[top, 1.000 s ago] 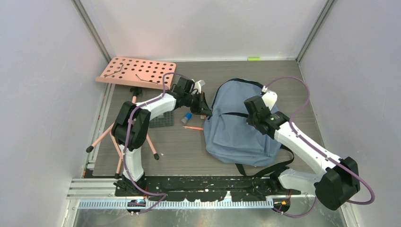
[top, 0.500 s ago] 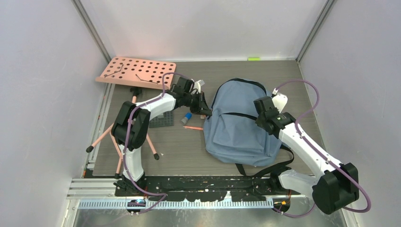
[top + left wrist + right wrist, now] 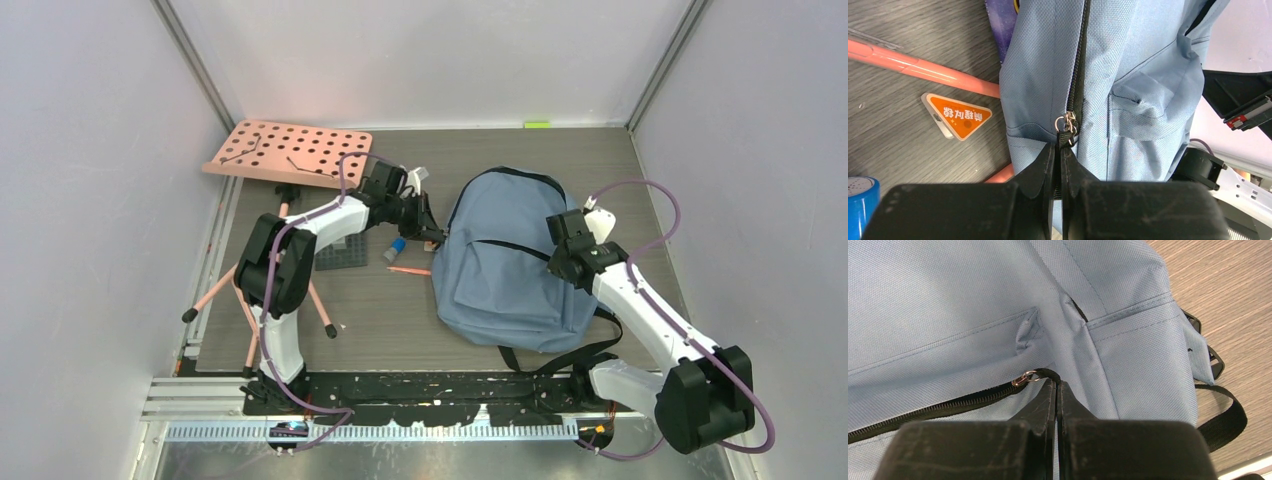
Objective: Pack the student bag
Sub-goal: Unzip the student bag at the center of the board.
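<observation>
The student bag [image 3: 500, 285], blue-grey fabric, lies flat on the table right of centre. My left gripper [image 3: 432, 236] is at the bag's left edge. In the left wrist view it [image 3: 1059, 150] is shut on a black zipper pull tab [image 3: 1066, 138] hanging from silver rings. My right gripper [image 3: 556, 262] is over the bag's right side. In the right wrist view it [image 3: 1058, 386] is shut on another black zipper pull [image 3: 1054, 373], at the end of a closed black zipper line [image 3: 933, 410].
An orange pen [image 3: 408, 271], a blue-capped item [image 3: 396, 247] and a dark grid plate [image 3: 340, 252] lie left of the bag. An orange triangular tag [image 3: 959, 116] sits by the bag's edge. A pink perforated board [image 3: 290, 152] on a tripod stands at back left. Black straps [image 3: 560, 355] trail from the bag's near side.
My right gripper has travelled right and nearer along the bag's front pocket with the zipper pull. The left gripper has hardly moved.
</observation>
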`<state>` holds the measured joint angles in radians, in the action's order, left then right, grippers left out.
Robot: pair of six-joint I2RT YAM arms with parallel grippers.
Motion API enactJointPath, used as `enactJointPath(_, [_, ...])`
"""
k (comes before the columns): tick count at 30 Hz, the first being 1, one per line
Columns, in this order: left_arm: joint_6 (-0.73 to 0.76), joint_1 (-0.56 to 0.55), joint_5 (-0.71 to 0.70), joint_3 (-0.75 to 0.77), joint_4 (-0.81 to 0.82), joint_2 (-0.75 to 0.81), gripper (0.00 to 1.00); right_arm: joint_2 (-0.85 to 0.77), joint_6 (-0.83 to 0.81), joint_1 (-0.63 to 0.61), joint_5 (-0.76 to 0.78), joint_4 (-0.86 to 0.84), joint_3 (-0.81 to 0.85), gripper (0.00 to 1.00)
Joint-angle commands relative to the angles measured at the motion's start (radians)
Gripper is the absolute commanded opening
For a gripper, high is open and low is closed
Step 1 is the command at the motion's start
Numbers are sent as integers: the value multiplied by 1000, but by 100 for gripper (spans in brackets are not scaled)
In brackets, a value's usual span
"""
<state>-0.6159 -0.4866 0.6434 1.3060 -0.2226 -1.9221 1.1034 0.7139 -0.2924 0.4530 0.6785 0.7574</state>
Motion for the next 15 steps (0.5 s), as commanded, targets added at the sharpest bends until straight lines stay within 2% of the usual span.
enactJointPath(1, [37, 11, -34, 19, -28, 47, 0, -45, -26, 12, 0, 19, 11, 1])
enactJointPath(4, [43, 11, -36, 20, -30, 54, 0, -61, -67, 12, -78, 26, 59, 10])
enactJointPath(6, [54, 10, -38, 29, -39, 63, 3, -68, -105, 11, -131, 35, 94, 22])
enactJointPath(11, [109, 10, -62, 44, -65, 115, 33, -89, -215, 10, -258, 2, 143, 54])
enactJointPath(15, [150, 5, -70, 41, -67, 168, 51, -94, -296, 10, -412, -74, 149, 66])
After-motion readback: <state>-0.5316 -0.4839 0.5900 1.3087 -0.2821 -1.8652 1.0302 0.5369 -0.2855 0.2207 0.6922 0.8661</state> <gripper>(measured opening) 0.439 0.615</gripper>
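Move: My right hand is shut on the front pocket's pull tab. The pocket slider lies about 2 cm to its left and 1 cm ahead, and the pocket zipper's middle about 8 cm left and 4 cm ahead. My left hand is shut on the main zipper's pull tab at the bag's left edge. The orange eraser is about 3 cm left of it, 1 cm back, and the glue stick 10 cm left, 2 cm back, both some 6 cm lower. I open both grippers and let go of the two pull tabs. My right hand lifts about 5 cm off the front pocket, drifting nearly 4 cm left back over the opened pocket zipper and turning some 15 degrees counter-clockwise. My left hand, opening less than halfway, eases off the bag's edge only about 1 cm up and 1 cm left. ##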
